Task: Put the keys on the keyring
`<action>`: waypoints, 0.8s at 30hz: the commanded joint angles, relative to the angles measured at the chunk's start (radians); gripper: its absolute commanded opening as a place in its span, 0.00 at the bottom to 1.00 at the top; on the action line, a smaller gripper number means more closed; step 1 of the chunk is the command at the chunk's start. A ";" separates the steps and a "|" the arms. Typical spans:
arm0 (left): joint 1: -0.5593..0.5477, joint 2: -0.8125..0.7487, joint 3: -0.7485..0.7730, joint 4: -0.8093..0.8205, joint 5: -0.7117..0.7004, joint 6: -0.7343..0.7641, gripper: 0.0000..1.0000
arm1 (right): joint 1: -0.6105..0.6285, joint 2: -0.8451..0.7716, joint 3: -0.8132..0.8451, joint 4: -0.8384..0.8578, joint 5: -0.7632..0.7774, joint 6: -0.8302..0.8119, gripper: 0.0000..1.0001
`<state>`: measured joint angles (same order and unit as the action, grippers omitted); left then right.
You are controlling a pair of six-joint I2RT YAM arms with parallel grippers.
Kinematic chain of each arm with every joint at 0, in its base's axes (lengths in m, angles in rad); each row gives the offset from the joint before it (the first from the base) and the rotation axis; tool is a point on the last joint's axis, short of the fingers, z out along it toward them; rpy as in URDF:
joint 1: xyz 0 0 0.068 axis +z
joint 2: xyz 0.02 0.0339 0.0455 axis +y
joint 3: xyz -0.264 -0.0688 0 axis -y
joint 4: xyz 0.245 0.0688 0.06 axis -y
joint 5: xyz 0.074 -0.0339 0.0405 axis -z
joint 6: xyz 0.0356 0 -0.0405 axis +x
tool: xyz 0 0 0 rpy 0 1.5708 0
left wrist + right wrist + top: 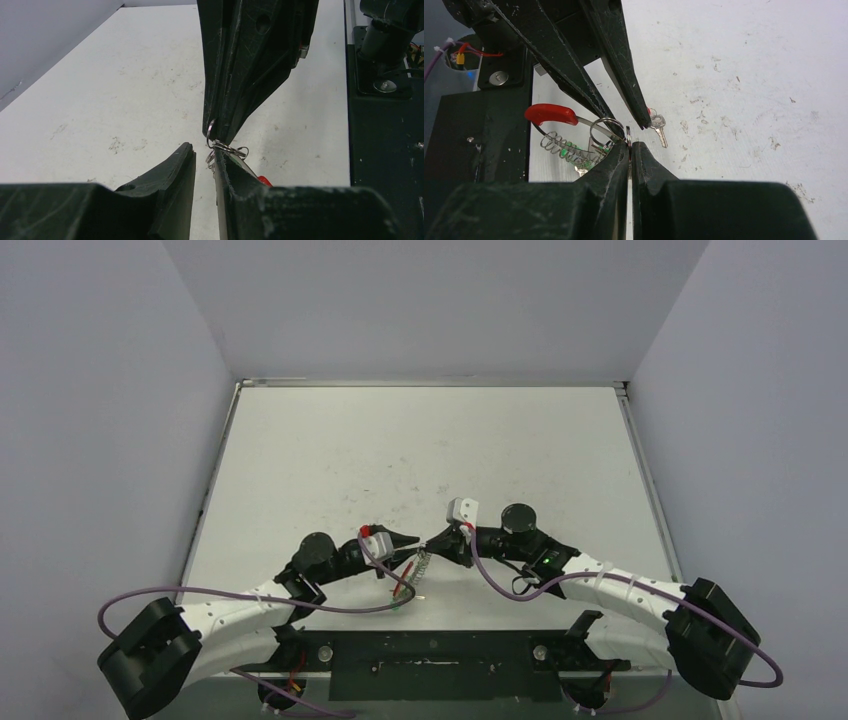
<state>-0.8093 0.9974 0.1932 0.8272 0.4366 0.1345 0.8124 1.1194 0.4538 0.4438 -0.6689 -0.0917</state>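
The keyring (pixel 551 114), with its red arc and a coil of silvery loops (pixel 558 145), hangs just above the table near the front edge (pixel 410 575). Green-tagged keys (pixel 574 152) hang among the loops. My right gripper (pixel 630 145) is shut on one small silver ring of the keyring (pixel 211 132). My left gripper (pixel 204 150) faces it tip to tip (pixel 408 540), open by a narrow gap, its right finger touching the small rings (pixel 230 149). One key with a red tag (pixel 657 129) lies flat on the table past the fingertips.
The white table (pixel 420 450) is scuffed and is walled at the back and on both sides. The black base plate (pixel 430 660) with both arm mounts runs along the near edge, close beneath the keyring. Purple cables (pixel 330 605) loop off both wrists.
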 commanded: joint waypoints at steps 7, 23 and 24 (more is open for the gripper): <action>-0.019 -0.211 0.058 -0.184 -0.117 0.045 0.32 | 0.017 -0.037 0.036 0.073 0.065 -0.016 0.00; -0.018 -0.241 0.110 -0.261 -0.177 0.015 0.46 | 0.021 -0.047 0.066 -0.006 0.037 -0.077 0.00; -0.018 -0.229 0.119 -0.255 -0.182 0.014 0.46 | 0.022 -0.047 0.069 -0.016 0.036 -0.084 0.00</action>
<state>-0.8238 0.7406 0.2382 0.5449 0.2703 0.1604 0.8265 1.0977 0.4641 0.4133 -0.6025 -0.1398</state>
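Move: The keyring hangs from the small ring pinched in the right fingertips; its middle is about 3 cm back, 1 cm left and 6 cm below the left hand, and some 3 cm back, 3 cm left and 6 cm below the right. From the left hand, the red-tagged key lies about 4 cm ahead and 5 cm left, the green-tagged key about 4 cm back and 1 cm left, both on the table roughly 15 cm below. The small ring and its keyring stay pinched in the nearly still right fingers while the left hand backs off from them: it rises about 5 cm and draws some 3 cm to its left, turning slightly counter-clockwise, and its nearly closed fingers spread to roughly half open. It then sinks back about 2 cm, fingers still open. ##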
